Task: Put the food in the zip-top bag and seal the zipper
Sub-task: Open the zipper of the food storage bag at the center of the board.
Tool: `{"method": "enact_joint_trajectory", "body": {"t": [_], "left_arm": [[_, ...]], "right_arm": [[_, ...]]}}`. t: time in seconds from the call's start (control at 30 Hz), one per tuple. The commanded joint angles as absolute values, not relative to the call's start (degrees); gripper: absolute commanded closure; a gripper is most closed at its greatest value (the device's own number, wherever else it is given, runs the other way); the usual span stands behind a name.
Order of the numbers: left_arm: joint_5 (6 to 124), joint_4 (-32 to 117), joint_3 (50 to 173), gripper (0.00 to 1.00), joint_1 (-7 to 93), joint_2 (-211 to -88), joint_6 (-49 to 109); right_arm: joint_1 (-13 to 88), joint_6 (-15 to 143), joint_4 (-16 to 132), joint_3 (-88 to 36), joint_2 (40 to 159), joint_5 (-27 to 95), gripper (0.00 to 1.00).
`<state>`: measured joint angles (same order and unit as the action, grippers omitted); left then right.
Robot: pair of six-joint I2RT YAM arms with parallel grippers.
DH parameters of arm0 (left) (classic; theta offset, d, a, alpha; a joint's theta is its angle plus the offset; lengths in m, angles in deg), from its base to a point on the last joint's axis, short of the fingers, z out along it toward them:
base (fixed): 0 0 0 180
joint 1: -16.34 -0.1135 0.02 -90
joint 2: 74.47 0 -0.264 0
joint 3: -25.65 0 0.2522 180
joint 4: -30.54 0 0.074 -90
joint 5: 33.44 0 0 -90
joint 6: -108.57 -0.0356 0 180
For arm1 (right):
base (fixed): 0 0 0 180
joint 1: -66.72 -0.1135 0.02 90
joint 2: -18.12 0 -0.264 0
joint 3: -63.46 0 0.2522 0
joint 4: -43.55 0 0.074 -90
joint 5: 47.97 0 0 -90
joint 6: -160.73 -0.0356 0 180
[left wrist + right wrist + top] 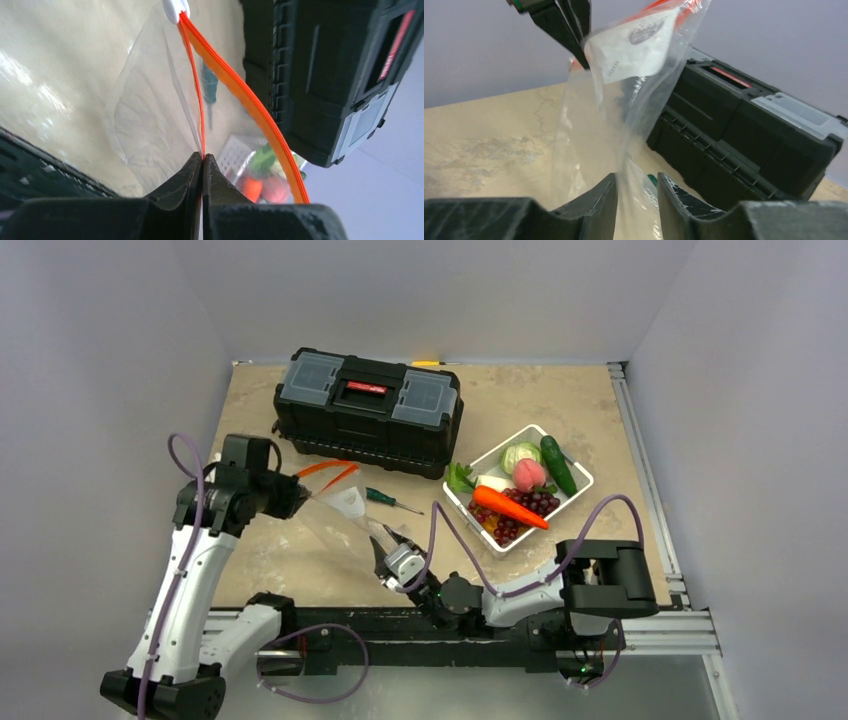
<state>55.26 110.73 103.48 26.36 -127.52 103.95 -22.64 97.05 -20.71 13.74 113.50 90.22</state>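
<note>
The zip-top bag [345, 510] hangs clear and crinkly between my two grippers, above the table. My left gripper [203, 156] is shut on one lip of the orange-red zipper [250, 107], whose two strips stand apart with a white slider [175, 7] at the far end. My right gripper [636, 182] is open at the bag's lower end, with loose film [594, 150] passing between its fingers. The bag's white label [634, 47] faces the right wrist view. The food lies in a white basket [583, 480]: carrot [510, 507], cucumber [558, 465], grapes [522, 520], cabbage [519, 455], peach [529, 475].
A black toolbox [368, 410] stands at the back, just beyond the bag. A green-handled screwdriver [392, 501] lies on the table between the bag and the basket. Grey walls close in the table on three sides.
</note>
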Motion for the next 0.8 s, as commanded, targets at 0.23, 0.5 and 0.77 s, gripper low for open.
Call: {"method": "enact_joint_trajectory", "body": {"t": [0.23, 0.5, 0.77], "left_arm": [[40.5, 101.9, 105.7, 1.0, 26.1, -117.6, 49.5], [59.1, 95.3, 92.7, 1.0, 26.7, -109.1, 42.1], [67.8, 89.3, 85.7, 1.0, 27.8, -107.7, 46.3]], "right_arm": [[-21.9, 61.7, 11.2, 10.0, 99.2, 80.7, 0.13], [-10.1, 48.5, 36.8, -1.5, 97.1, 56.3, 0.03], [-8.4, 29.8, 51.8, -14.8, 103.4, 57.7, 0.05]]}}
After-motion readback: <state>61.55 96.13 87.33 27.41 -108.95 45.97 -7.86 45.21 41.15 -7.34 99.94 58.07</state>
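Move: The zip's broad free lip, which the right hand will go for, lies about 12 cm ahead of that hand, 9 cm to its left and slightly higher. Below the right hand on the board, the screwdriver lies some 11 cm ahead and 3 cm to its right; the toolbox stands about 25 cm ahead and 3 cm left, its middle some 12 cm lower. From the left hand, already shut on the other lip, the free lip is about 5 cm ahead, 3 cm right and a little above. Swinging up and to the left by about 6 cm, then back right, down and a little toward the base, the left hand turns clockwise with its left side rising, keeping its pinch on one lip. The right, fingers just parting, opens wide and frees the bag's lower edge, draws back briefly, then comes forward again while moving left and up, tipping down some 40 degrees over the free lip. ##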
